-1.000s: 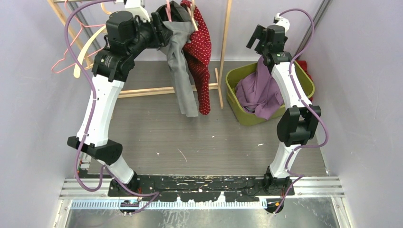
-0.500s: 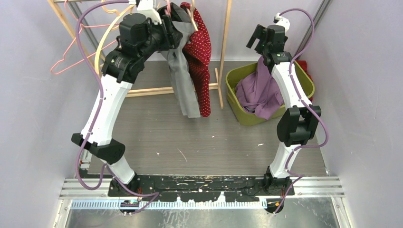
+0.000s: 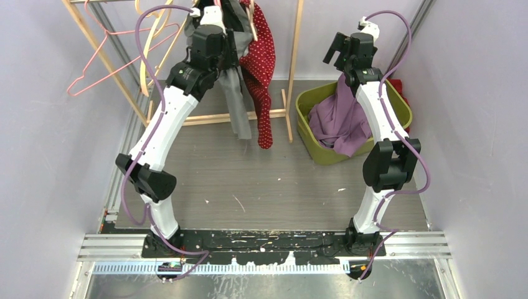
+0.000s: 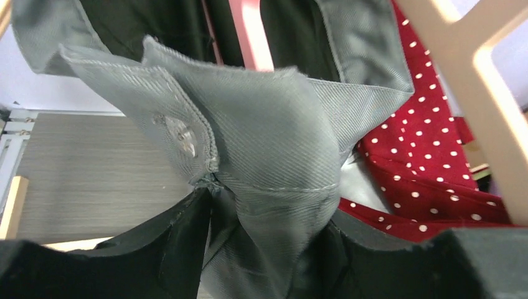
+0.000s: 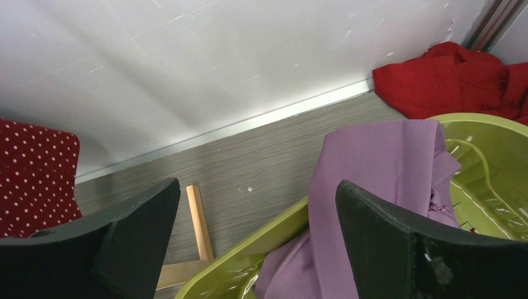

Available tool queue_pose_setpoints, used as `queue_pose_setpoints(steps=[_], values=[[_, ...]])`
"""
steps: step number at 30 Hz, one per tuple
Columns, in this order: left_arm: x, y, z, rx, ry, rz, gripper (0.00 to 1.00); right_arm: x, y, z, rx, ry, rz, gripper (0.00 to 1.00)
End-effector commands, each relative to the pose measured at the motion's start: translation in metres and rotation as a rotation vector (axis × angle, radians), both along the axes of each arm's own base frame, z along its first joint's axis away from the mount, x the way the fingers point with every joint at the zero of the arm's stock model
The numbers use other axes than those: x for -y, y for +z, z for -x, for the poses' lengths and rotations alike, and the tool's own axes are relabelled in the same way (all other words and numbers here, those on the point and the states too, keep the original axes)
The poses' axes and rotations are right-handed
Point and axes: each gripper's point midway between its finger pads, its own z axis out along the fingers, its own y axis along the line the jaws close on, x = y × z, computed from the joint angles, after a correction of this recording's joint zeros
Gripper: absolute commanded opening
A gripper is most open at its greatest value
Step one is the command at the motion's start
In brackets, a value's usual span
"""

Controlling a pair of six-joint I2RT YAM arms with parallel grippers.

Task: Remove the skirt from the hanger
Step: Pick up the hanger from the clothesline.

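Note:
The grey skirt [image 3: 240, 106] hangs from the rail at the back, its buttoned waistband [image 4: 274, 143] bunched up. My left gripper [image 3: 227, 45] [image 4: 271, 249] is closing on that waistband, with grey cloth filling the gap between the black fingers [image 4: 168, 249]. A pink hanger [image 4: 252, 37] runs up behind the waistband through the dark inside of the skirt. My right gripper [image 3: 336, 47] [image 5: 255, 190] stands open and holds nothing, high above the left rim of the green basket [image 5: 249, 249].
A red polka-dot garment [image 3: 261, 68] [image 4: 423, 168] on a wooden hanger [image 4: 473, 75] hangs right beside the skirt. The wooden rack [image 3: 292, 62] frames them. The green basket [image 3: 308, 103] holds purple cloth [image 3: 339, 121]. Red cloth [image 5: 461, 78] lies behind it. Bare hangers [image 3: 93, 78] dangle at left.
My left arm has swung right and further in toward the rack, its fingers around the skirt, which now hangs straighter beside the red garment. The bare hangers at left shifted. The right arm has not moved.

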Motion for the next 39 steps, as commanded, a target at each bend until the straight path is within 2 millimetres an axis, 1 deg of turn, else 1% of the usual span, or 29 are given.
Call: queue_pose_setpoints(steps=[1,2,3,5,6,10,15,16,19,23,26,28,31,34,36,39], values=[[-0.01,0.008,-0.016,0.093,0.064,-0.061,0.56,0.006,0.058,0.01,0.139,-0.01,0.008,1.0],[-0.011,0.009,-0.018,0.11,0.068,-0.077,0.54,0.006,0.057,0.01,0.137,-0.009,0.008,1.0],[-0.013,0.012,-0.019,0.13,0.072,-0.091,0.46,0.006,0.056,0.01,0.136,-0.009,0.008,1.0],[-0.018,0.019,-0.02,0.164,0.086,-0.116,0.06,0.006,0.053,0.01,0.13,-0.009,0.012,1.0],[-0.02,0.021,-0.02,0.175,0.088,-0.127,0.01,0.007,0.053,0.01,0.13,-0.011,0.012,1.0],[-0.027,0.029,-0.016,0.228,0.095,-0.176,0.0,0.006,0.049,0.008,0.124,-0.01,0.005,1.0],[-0.047,0.045,-0.008,0.343,0.162,-0.226,0.0,0.004,0.044,0.004,0.12,-0.003,-0.01,1.0],[-0.052,0.054,-0.004,0.379,0.181,-0.227,0.0,0.003,0.042,0.003,0.117,-0.003,-0.013,1.0],[-0.064,0.071,0.007,0.491,0.222,-0.234,0.0,0.002,0.038,0.001,0.11,-0.003,-0.018,1.0],[-0.08,0.1,0.025,0.628,0.283,-0.222,0.0,0.002,0.033,-0.001,0.1,-0.003,-0.02,1.0],[-0.086,0.115,0.03,0.692,0.302,-0.219,0.0,0.002,0.031,-0.002,0.092,-0.001,-0.019,1.0],[-0.089,0.119,0.027,0.715,0.3,-0.216,0.0,0.002,0.03,-0.003,0.089,-0.001,-0.019,1.0],[-0.089,0.121,0.021,0.741,0.297,-0.213,0.0,0.002,0.029,-0.004,0.084,0.0,-0.016,1.0],[-0.091,0.112,0.014,0.756,0.296,-0.203,0.0,0.002,0.028,-0.004,0.079,0.0,-0.012,1.0],[-0.094,0.1,0.008,0.736,0.294,-0.198,0.0,0.003,0.026,-0.004,0.074,-0.001,-0.008,1.0],[-0.097,0.079,0.006,0.693,0.281,-0.183,0.0,0.004,0.025,-0.003,0.068,-0.002,0.001,1.0]])
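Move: The grey skirt's gathered cloth is already between the left gripper's half-open fingers, its pinch spot some 2 cm ahead, level sideways and about 2 cm lower. The pink hanger carrying the skirt is roughly 7 cm ahead, level sideways and 8 cm above. The red dotted skirt is about 11 cm right and 4 cm ahead, its middle some 10 cm lower. From the right gripper, the grey skirt's pinch spot is roughly 40 cm left, 6 cm nearer the base and 8 cm higher. Ease the left gripper about 2 cm forward and down around the gathered grey cloth and shut the fingers so they pinch it. Keep the pinch and carry the skirt about 8 cm left, away from the red dotted skirt, then raise it some 6 cm, tipping the fingertips up about 30 degrees, with the hand's left side rolling up and a slight counter-clockwise turn. ##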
